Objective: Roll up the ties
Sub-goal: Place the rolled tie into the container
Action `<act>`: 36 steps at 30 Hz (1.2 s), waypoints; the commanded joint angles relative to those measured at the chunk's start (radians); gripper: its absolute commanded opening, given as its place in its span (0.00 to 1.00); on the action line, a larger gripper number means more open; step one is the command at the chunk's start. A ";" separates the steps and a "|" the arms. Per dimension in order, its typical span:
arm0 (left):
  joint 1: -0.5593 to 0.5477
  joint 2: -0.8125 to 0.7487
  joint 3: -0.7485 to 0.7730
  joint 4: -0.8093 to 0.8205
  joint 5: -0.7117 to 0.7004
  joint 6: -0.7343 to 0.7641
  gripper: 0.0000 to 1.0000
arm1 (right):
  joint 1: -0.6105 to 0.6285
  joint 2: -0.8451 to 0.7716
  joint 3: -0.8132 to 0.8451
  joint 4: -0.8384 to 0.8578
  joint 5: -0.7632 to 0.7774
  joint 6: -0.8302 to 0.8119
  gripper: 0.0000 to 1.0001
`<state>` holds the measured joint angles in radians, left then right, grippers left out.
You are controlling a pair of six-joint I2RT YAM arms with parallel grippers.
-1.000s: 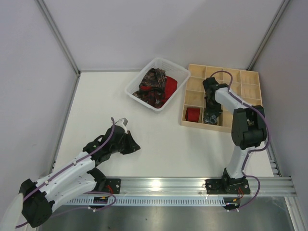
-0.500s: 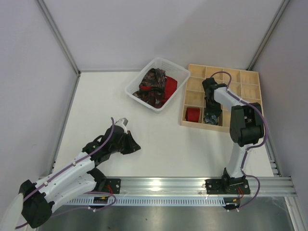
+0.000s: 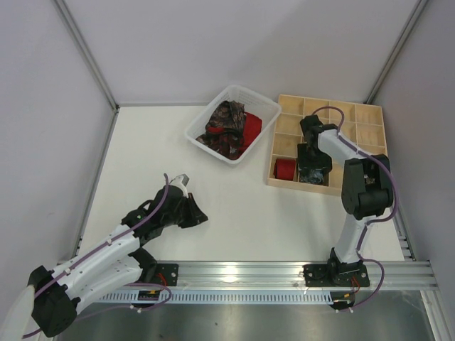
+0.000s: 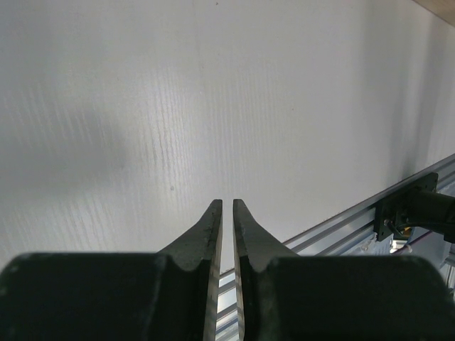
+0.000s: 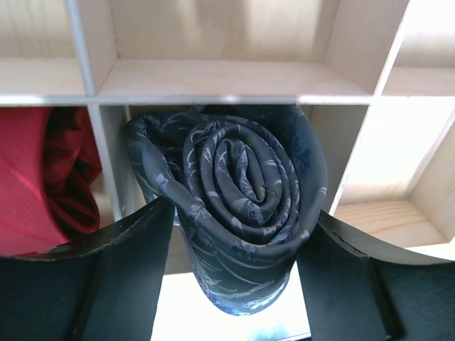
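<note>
A dark grey patterned tie (image 5: pixel 245 167), wound into a tight roll, sits in a front compartment of the wooden grid tray (image 5: pixel 213 79). My right gripper (image 5: pixel 242 213) stands open around it, a finger close on each side of the roll. From above, the right gripper (image 3: pixel 313 169) covers most of that grey roll (image 3: pixel 311 176). A red rolled tie (image 3: pixel 285 168) fills the compartment to its left, and shows as a red roll (image 5: pixel 43 185) in the right wrist view. My left gripper (image 3: pixel 203 218) rests low over the bare table, its jaws (image 4: pixel 227 207) shut on nothing.
A white plastic basket (image 3: pixel 201 140) at the back centre holds a loose dark paisley tie (image 3: pixel 226 128) and a red one (image 3: pixel 253 126). The wooden tray (image 3: pixel 370 117) lies at the back right. A metal rail (image 3: pixel 284 273) runs along the near edge.
The right gripper's jaws have spread apart around the grey roll, which now rests in the tray compartment. The left arm has not moved.
</note>
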<state>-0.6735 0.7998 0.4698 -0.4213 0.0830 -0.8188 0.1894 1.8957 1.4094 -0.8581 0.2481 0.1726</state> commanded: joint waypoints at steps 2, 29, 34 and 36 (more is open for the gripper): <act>0.008 -0.011 -0.007 0.026 0.012 0.015 0.15 | 0.001 -0.081 -0.013 -0.021 -0.023 0.027 0.73; 0.008 -0.056 -0.013 0.016 0.024 0.006 0.35 | 0.100 -0.484 -0.064 -0.144 0.027 0.189 1.00; 0.009 -0.115 -0.091 0.067 0.064 -0.029 0.74 | 0.278 -0.645 -0.292 0.014 -0.044 0.373 1.00; 0.008 -0.143 -0.115 0.110 0.083 -0.051 0.82 | 0.314 -0.688 -0.384 0.059 -0.056 0.402 1.00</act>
<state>-0.6716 0.6884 0.3901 -0.3859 0.1204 -0.8387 0.4698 1.2476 1.1091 -0.8833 0.2298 0.4629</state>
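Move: The rolled grey-blue tie already sits between my right fingers in the container's front row, its middle about 1 cm back and 2 cm below my hand point. The rolled red tie lies about 10 cm to the left of it and 1 cm farther out; the dark patterned tie is some 23 cm to its right, level with it. From my left hand the grey-blue tie is roughly 18 cm ahead, 40 cm right and 5 cm lower. My right fingers, already well apart, spread fully as I ease up about 2 cm off the grey-blue tie. Then I lift quickly to some 14 cm and swing back and left over the container's front wall, sinking a little and tilting the fingertips forward and left, about 25 degrees. Late on, my left fingers open wide almost in place. ##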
